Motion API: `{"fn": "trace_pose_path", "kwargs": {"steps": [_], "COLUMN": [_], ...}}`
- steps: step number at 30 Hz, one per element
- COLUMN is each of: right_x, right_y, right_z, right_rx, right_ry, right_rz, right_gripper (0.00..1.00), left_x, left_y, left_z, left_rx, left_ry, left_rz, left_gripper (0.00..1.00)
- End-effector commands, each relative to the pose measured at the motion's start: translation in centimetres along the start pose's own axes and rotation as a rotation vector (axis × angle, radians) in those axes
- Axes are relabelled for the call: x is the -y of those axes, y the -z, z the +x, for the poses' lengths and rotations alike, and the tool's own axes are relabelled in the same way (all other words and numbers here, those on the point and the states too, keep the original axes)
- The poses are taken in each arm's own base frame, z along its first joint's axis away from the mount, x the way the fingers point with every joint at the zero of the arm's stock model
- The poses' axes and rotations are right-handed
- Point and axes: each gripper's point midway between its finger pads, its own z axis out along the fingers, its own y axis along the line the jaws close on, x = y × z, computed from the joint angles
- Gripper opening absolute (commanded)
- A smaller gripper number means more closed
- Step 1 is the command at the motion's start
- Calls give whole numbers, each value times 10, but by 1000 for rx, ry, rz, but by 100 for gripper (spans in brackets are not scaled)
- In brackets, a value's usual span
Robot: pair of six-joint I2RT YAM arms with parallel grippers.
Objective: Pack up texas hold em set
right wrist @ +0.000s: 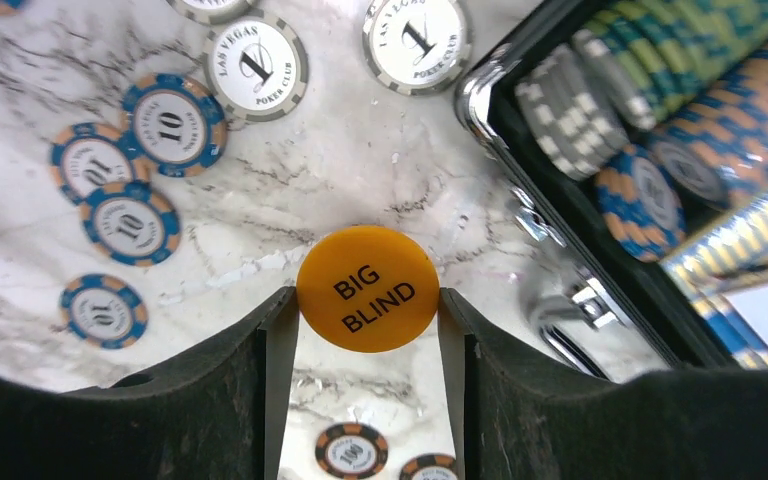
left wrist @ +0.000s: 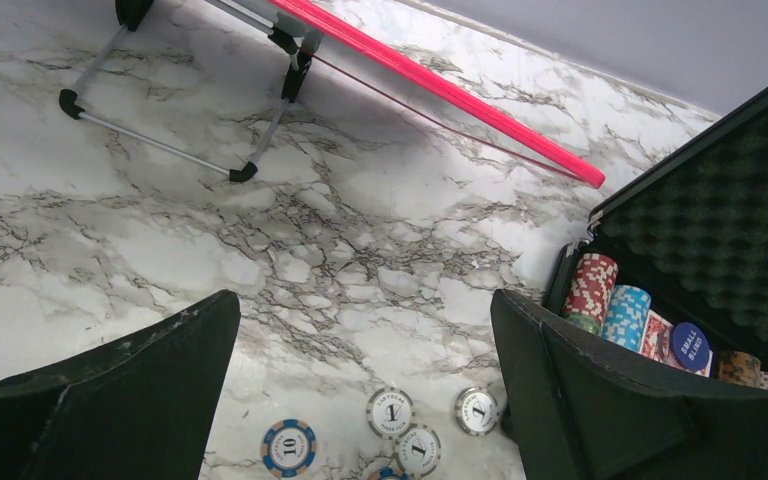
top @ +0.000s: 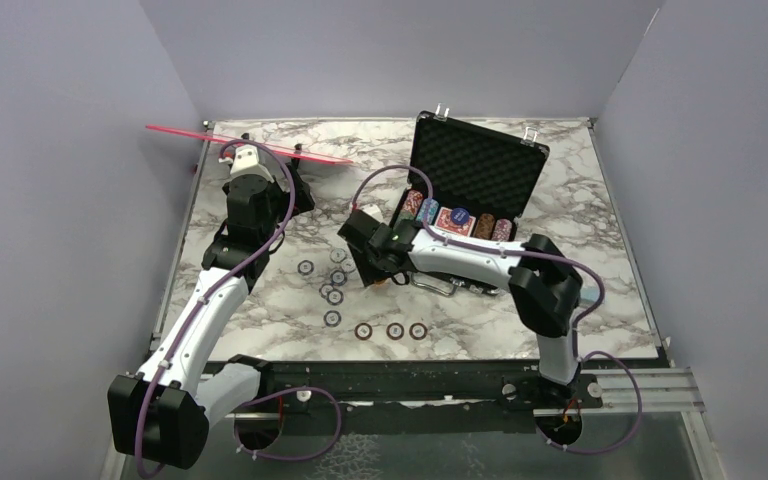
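Note:
The texas hold em set's black case (top: pixel 475 170) stands open at the back right, foam lid up, with rows of chips (top: pixel 457 222) and card decks inside. My right gripper (right wrist: pixel 367 310) is shut on an orange round BIG BLIND button (right wrist: pixel 367 288), pinched by its edges just left of the case's chrome front rim (right wrist: pixel 480 95). In the top view the right gripper (top: pixel 368 262) sits at the case's front left corner. My left gripper (left wrist: pixel 365 380) hangs open over bare marble at the back left (top: pixel 295 190), nothing between its fingers (left wrist: pixel 130 400).
Several loose chips (top: pixel 335 290) lie mid-table: blue 10s (right wrist: pixel 174 122), white 1s (right wrist: pixel 256 65), and three more (top: pixel 395 330) nearer the front. A pink strip on wire legs (left wrist: pixel 440 85) stands at the back left. A case latch (right wrist: pixel 570 300) is right of the button.

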Motion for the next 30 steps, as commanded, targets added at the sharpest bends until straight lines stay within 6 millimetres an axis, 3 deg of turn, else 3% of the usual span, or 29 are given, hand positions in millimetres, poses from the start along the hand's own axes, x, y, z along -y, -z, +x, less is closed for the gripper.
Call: {"fn": "trace_pose_path", "kwargs": {"steps": [1,6,18,22,30], "right_x": [14,48,158,173,169], "right_y": [37,48,56,49,31], "right_z": [-31,-29,-17,-11,-3], "right_rx": [151,180,209,191,144], "right_ry": [-75,-130,-324,-345,-332], "right_rz": [11,90,245,253,238], "right_gripper": [54,55,56,56,56], "left_x": [0,-1,0,-1,-1], "left_y": [3,3,2,1,1], "left_z": [-4,-3,-1,-1,0], "left_rx": [13,11,7,6,3], "left_ry": [-1,-2,1,0,0], "left_rz": [8,5,6,5,3], "left_gripper": [99,99,99,99,99]}}
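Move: The BIG BLIND button is already pinched in the right hand, a few centimetres above the table. The yellow-blue pack in the open case lies about 16 cm to the right, 7 ahead and 2 lower. Around it, from the hand, the red dice are some 18 right and 11 ahead, the brown chip stack 25 right and 9 ahead, and the case handle 13 right, about level ahead. From the left hand the pack is roughly 30 cm right, 4 back and 20 below. The BIG BLIND button, still pinched by its rim between the right fingertips, goes nearly straight up about 6 cm first, then swings right some 16 cm and forward about 6 over the case's near edge towards the yellow-blue pack, sinking a little as it slows to a stop. On the way the wrist turns clockwise by about 25 degrees; the fingers keep their opening. ##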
